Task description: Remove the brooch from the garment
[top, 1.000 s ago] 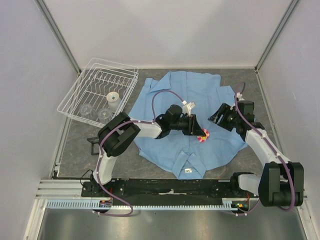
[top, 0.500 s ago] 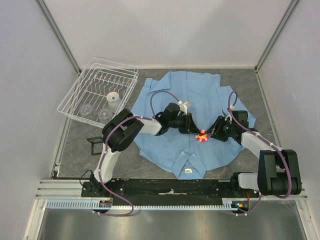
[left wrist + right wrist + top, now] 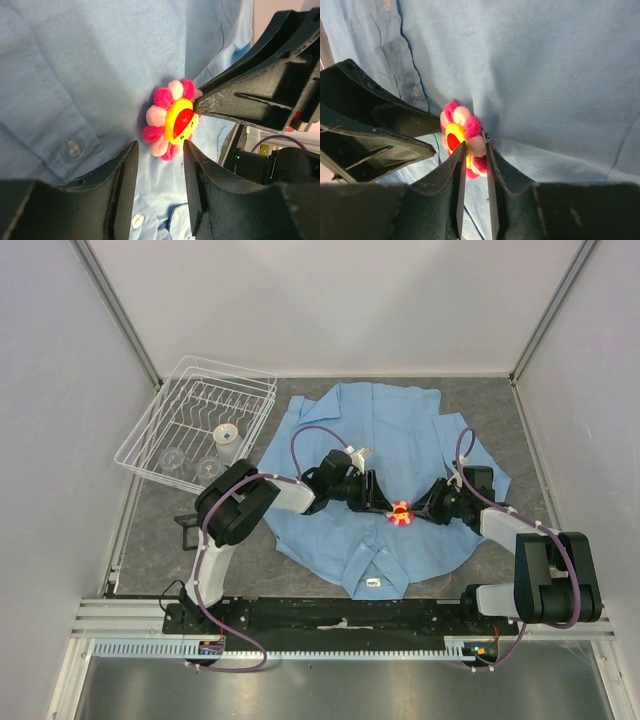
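Observation:
The garment (image 3: pixel 380 430) is a light blue shirt spread flat on the table, collar toward me. The brooch (image 3: pixel 401 512), a pink flower with a yellow centre, is pinned near its middle. My right gripper (image 3: pixel 418 512) comes in from the right. In the right wrist view its jaws (image 3: pixel 475 145) pinch the brooch (image 3: pixel 462 132) edge-on, one finger on its face and one behind it. My left gripper (image 3: pixel 378 502) lies on the shirt just left of the brooch. It is open (image 3: pixel 160 145), with only blue cloth (image 3: pixel 90 65) between its fingers and the brooch (image 3: pixel 172 120) just past the tips.
A white wire dish rack (image 3: pixel 195 430) holding small cups stands at the left, beside the shirt. A small black object (image 3: pixel 187 530) lies by the left arm. The shirt's white label (image 3: pixel 375 582) sits at the collar near the front edge. Side walls close in the table.
My right gripper has swung left to the brooch and narrowed its jaws onto it. My left gripper has shifted slightly left and opened wider.

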`<state>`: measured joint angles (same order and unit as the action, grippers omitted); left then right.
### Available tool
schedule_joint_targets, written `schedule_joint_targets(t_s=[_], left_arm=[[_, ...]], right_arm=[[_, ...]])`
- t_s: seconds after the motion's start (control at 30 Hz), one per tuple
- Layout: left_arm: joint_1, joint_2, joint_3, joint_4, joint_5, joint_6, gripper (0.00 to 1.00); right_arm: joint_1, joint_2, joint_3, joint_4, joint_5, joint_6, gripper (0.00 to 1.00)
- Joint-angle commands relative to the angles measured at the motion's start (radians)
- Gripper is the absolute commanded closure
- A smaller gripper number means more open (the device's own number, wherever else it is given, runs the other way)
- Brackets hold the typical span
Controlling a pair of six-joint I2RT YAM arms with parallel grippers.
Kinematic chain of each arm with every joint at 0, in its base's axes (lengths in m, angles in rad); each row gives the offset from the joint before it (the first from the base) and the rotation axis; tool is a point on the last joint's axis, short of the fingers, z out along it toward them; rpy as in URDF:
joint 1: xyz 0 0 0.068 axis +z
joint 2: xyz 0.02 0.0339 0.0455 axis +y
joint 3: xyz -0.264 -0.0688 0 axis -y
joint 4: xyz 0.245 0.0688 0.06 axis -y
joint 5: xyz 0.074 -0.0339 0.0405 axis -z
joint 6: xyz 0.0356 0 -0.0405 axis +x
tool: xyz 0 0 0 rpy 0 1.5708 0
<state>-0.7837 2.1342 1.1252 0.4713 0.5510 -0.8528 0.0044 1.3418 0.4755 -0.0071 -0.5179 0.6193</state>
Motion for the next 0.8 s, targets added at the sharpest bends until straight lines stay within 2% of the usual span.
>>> schedule_joint_targets(t_s=[0.0,0.17,0.23,0.47,0.6,0.77], left_arm=[[0.027,-0.073,-0.044,0.006,-0.051,0.054,0.52],[0.029,-0.059,-0.073,0.041,-0.042,0.021,0.55],[0.031,-0.056,-0.080,0.044,-0.051,0.021,0.55],[0.043,-0.046,-0.090,0.036,-0.063,0.035,0.56],[0.044,-0.056,-0.082,0.017,-0.063,0.046,0.56],[0.044,-0.129,-0.070,-0.029,-0.019,0.032,0.47]], right_arm=[[0.000,-0.023,-0.031,0.036,0.002,0.028,0.76],[-0.001,-0.084,-0.041,-0.045,0.079,0.036,0.90],[0.000,-0.122,-0.041,-0.077,0.120,0.036,0.99],[-0.052,-0.337,-0.022,-0.284,0.249,0.033,1.00],[-0.057,-0.398,0.029,-0.369,0.295,0.002,1.00],[-0.052,-0.444,0.104,-0.393,0.257,-0.078,1.00]])
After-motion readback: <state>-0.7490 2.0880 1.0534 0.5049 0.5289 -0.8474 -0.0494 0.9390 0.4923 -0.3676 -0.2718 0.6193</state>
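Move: Just off the right fingertips, the brooch has its middle about 3 cm left of the right hand, level in reach and 1 cm lower, its right-hand petals already between the fingers. The buttoned front strip runs roughly 11 cm left of that hand, level with it. The collar label lies some 10 cm left and 17 cm back. From the left hand the brooch is about 5 cm right and 2 cm back, slightly below. Closing fully on the brooch's right-hand rim, the right fingers pinch it while the hand eases a little back and down, then carry it about 5 cm right and 4 cm up with a slight draw back, turning some 15 degrees clockwise and tilting. The left hand, fingers staying open, backs off about 2 cm to the left. ##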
